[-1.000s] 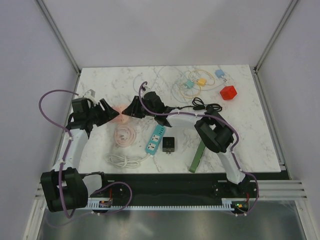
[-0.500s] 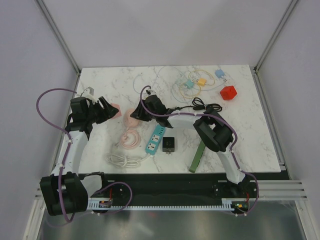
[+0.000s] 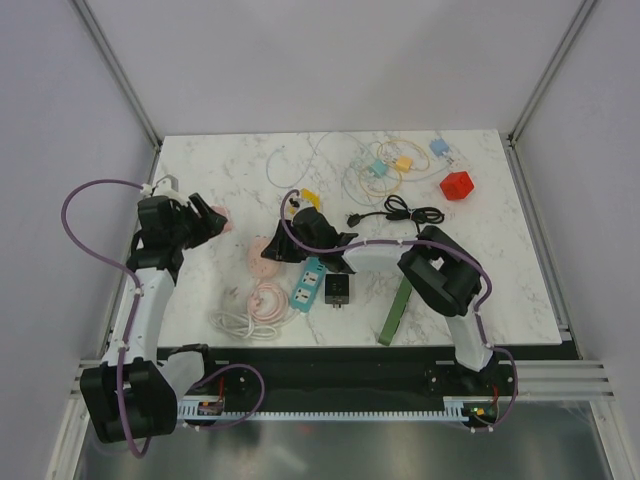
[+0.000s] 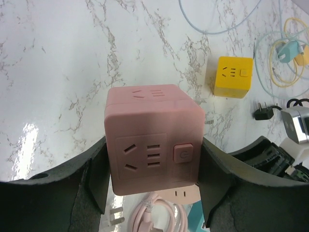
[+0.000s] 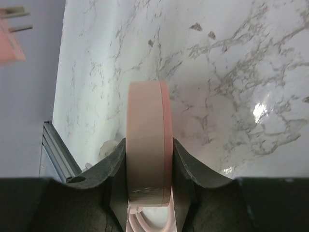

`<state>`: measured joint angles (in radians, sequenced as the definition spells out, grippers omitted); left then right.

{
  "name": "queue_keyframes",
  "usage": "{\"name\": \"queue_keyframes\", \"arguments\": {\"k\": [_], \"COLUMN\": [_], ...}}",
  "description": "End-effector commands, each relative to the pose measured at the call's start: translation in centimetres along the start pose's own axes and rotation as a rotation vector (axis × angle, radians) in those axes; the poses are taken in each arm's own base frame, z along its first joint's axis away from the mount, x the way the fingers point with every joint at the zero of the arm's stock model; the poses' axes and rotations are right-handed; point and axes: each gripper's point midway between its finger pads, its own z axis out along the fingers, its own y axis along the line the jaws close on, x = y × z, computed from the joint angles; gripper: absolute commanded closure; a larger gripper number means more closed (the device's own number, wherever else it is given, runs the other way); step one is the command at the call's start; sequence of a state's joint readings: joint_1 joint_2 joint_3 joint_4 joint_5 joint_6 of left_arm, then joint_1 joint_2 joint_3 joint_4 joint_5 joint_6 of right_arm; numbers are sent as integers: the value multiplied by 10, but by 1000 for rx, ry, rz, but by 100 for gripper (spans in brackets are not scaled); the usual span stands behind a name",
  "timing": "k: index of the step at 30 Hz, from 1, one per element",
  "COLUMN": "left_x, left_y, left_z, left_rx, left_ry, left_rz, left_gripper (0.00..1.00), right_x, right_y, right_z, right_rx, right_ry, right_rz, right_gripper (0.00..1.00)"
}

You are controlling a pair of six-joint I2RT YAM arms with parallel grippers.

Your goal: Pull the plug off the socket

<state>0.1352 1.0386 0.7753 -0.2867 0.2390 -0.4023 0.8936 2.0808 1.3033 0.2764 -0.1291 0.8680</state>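
A pink cube plug (image 4: 152,140), with outlets and a button on its faces, sits between the fingers of my left gripper (image 4: 153,166), which is shut on it. In the top view the cube (image 3: 217,218) hangs at the table's left. Two metal prongs stick out of it (image 5: 10,41) in the right wrist view. My right gripper (image 5: 147,166) is shut on the flat pink socket (image 5: 147,145), seen edge-on. Its two-slot face (image 4: 186,193) shows below the cube. The two pieces are apart. The socket (image 3: 263,252) trails a coiled pink cable (image 3: 266,298).
A teal power strip (image 3: 308,283) and a black adapter (image 3: 338,290) lie right of the coil, with a white cable (image 3: 245,320) near the front edge. A green strip (image 3: 395,312), black cord (image 3: 402,212), yellow cube (image 4: 234,76), red cube (image 3: 457,185) and loose cables (image 3: 385,165) lie further right and back.
A second ago cube and socket were joined between the grippers. The left gripper has drawn the cube away to the left, and the right gripper has carried the socket nearer, so a gap has opened.
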Motion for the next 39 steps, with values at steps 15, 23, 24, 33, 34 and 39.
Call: {"name": "queue_keyframes", "arguments": {"k": [15, 23, 24, 33, 34, 39], "left_x": [-15, 7, 7, -3, -6, -6], "left_y": [-6, -21, -22, -57, -63, -87], "left_z": [8, 26, 30, 74, 79, 114], "left_rx": [15, 117, 126, 168, 181, 297], "left_ry": [-11, 100, 105, 155, 152, 254], "left_rz": [-2, -52, -79, -258, -258, -355], "left_gripper": [98, 98, 98, 98, 98, 98], "right_x": [-11, -46, -45, -33, -37, -8], "right_y": [24, 26, 15, -6, 1, -17], "right_z": [-57, -125, -132, -184, -186, -181], "right_rx": [110, 217, 254, 270, 233, 162], "right_ry": [38, -58, -59, -77, -113, -103], "right_rz": [-356, -495, -510, -571, -570, -570], "right_gripper": [7, 2, 2, 2, 2, 2]}}
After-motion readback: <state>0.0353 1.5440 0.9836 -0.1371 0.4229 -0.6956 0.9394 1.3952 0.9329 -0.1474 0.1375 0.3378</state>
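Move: Behind the right hand, which holds the pink round socket on edge, its landing spot lies about 5 cm back, 1 cm right and 4 cm below. The teal power strip is some 9 cm back and 10 cm right, the black cube plug 10 cm back and 18 cm right. From the left hand, gripping the pink cube plug, the yellow cube lies about 8 cm ahead, 22 cm right and 11 cm lower. Drawing back about 4 cm, the right hand opens wide to let go of the pink round socket, then swings some 15 cm right over the teal strip towards the black cube plug, rising steeply before dipping again, its fingers turning less leftward. The left keeps the pink cube plug, sinks, then goes 8 cm forward and 7 cm right towards the yellow cube, rolling left side down about 20 degrees. ##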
